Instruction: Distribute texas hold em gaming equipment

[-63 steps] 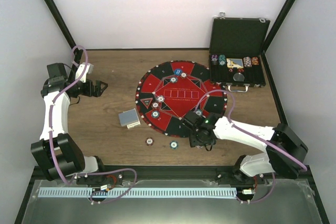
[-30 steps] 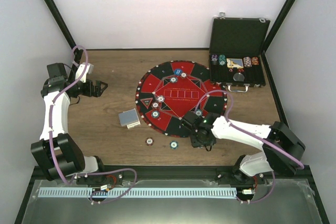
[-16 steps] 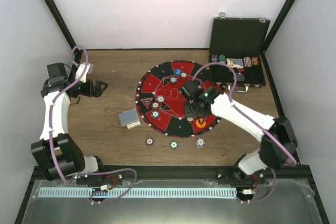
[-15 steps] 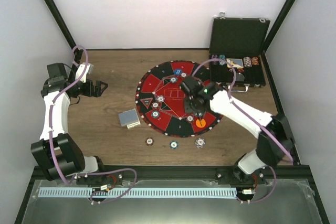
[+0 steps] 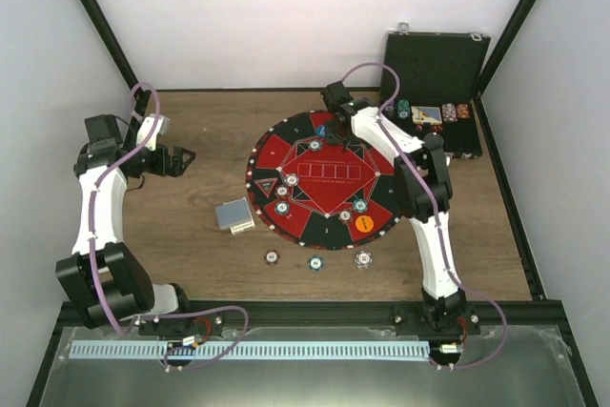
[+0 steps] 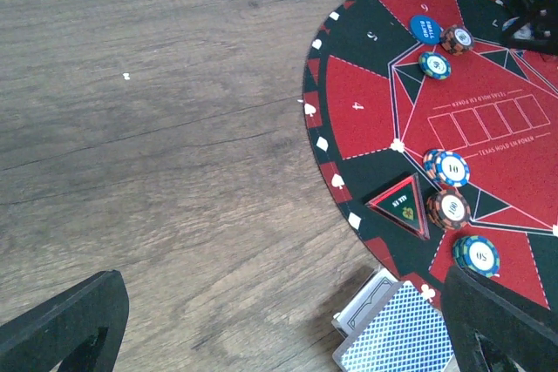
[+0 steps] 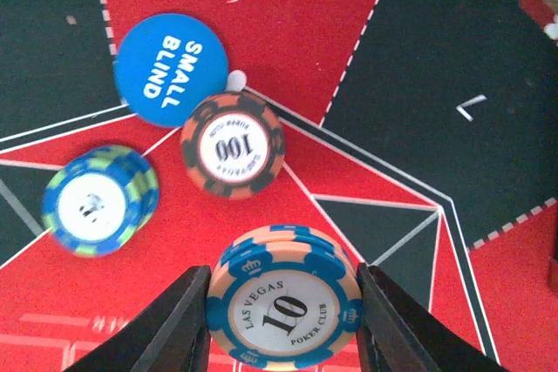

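Observation:
My right gripper (image 7: 283, 302) is shut on a short stack of blue-and-peach "10" poker chips (image 7: 283, 315), held just above the red near the mat's far edge. Ahead of it lie the blue small-blind button (image 7: 170, 69), a brown "100" chip (image 7: 233, 144) and a green-blue chip (image 7: 100, 199). From above, this gripper (image 5: 335, 138) hangs over the mat's far side. My left gripper (image 6: 286, 285) is open and empty over bare wood at the left. The card deck (image 6: 397, 337) lies beside the mat's edge, and the black triangular marker (image 6: 403, 206) rests on the mat near several chips (image 6: 449, 167).
The round red-and-black mat (image 5: 315, 226) fills the table's middle, with the orange button (image 5: 363, 223) on its near side. Three chips (image 5: 315, 261) lie on the wood in front of it. The open black case (image 5: 434, 64) with chip rows stands at the back right.
My right arm left the mat's near edge, where a chip now lies on the wood, and swung across the mat to its far side. The orange button came into view. The left arm stayed still.

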{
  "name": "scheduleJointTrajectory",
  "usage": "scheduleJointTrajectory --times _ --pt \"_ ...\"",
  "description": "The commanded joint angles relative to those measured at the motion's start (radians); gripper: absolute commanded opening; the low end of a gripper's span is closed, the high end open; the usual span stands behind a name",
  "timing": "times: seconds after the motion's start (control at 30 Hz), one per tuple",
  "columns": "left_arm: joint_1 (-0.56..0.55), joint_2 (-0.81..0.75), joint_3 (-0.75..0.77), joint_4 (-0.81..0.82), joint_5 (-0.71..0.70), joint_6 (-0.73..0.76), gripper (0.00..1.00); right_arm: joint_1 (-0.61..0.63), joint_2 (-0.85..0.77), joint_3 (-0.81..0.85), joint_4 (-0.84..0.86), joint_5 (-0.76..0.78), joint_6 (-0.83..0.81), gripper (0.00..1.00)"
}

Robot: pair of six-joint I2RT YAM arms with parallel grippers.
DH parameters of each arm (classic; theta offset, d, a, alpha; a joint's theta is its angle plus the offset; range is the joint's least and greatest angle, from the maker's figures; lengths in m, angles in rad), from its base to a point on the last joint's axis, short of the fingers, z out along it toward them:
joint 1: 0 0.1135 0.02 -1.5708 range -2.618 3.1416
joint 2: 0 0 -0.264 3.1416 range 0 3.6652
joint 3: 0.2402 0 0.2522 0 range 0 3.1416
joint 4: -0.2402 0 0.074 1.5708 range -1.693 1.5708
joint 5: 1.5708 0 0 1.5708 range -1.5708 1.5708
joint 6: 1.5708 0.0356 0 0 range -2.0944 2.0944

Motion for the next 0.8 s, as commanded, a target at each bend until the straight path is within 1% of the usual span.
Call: scheduleJointTrajectory --times 0.0,0.2,0.37,0.5,0.67,0.73,0.77 --pt "0.008 -0.002 0.03 -0.012 0.009 0.024 1.0 -0.048 0.087 0.122 -0.035 -0.015 -0.041 0.16" --pt "0.008 0.01 0.034 -0.005 0.012 0.028 1.0 -0.098 0.165 0.157 -0.024 -0.031 -0.055 0.17" --pt "0.008 0.015 0.032 -0.003 0.006 0.035 1.0 -0.108 0.214 0.181 -0.023 -0.033 -0.059 0.17" --pt "0.008 0.02 0.031 0.001 0.001 0.038 1.0 -0.113 0.263 0.26 -0.043 -0.039 -0.057 0.17" --pt "0.01 0.029 0.026 0.009 0.003 0.037 1.0 -0.114 0.291 0.269 -0.04 -0.054 -0.056 0.18" --pt "0.01 0.03 0.024 0.009 0.007 0.037 1.0 -0.115 0.291 0.273 -0.042 -0.052 -0.058 0.21" --pt "0.01 0.031 0.024 0.01 0.007 0.036 1.0 -0.116 0.291 0.278 -0.047 -0.046 -0.057 0.25"
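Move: The right hand, already holding the blue-and-orange 10 stack, has its spot in the near corner of black sector 7, about 5 cm ahead, 4 cm right and 8 cm below. The black 100 stack stands some 4 cm ahead and 2 cm left, the SMALL BLIND button about 7 ahead and 5 left, the green-and-blue stack 2 ahead and 7 left, all roughly 7 cm below. From the left hand, that spot is about 19 cm ahead, 47 cm right and 20 cm below. Keeping its pinch on the 10 stack, the right hand brings it down about 6 cm to close over the mat, just right of the black 100 stack. It sinks and slides right first, some 4 cm, then eases forward for a total of about 5 cm and slows to a stop, fingers barely tilting and still shut on the chips. ##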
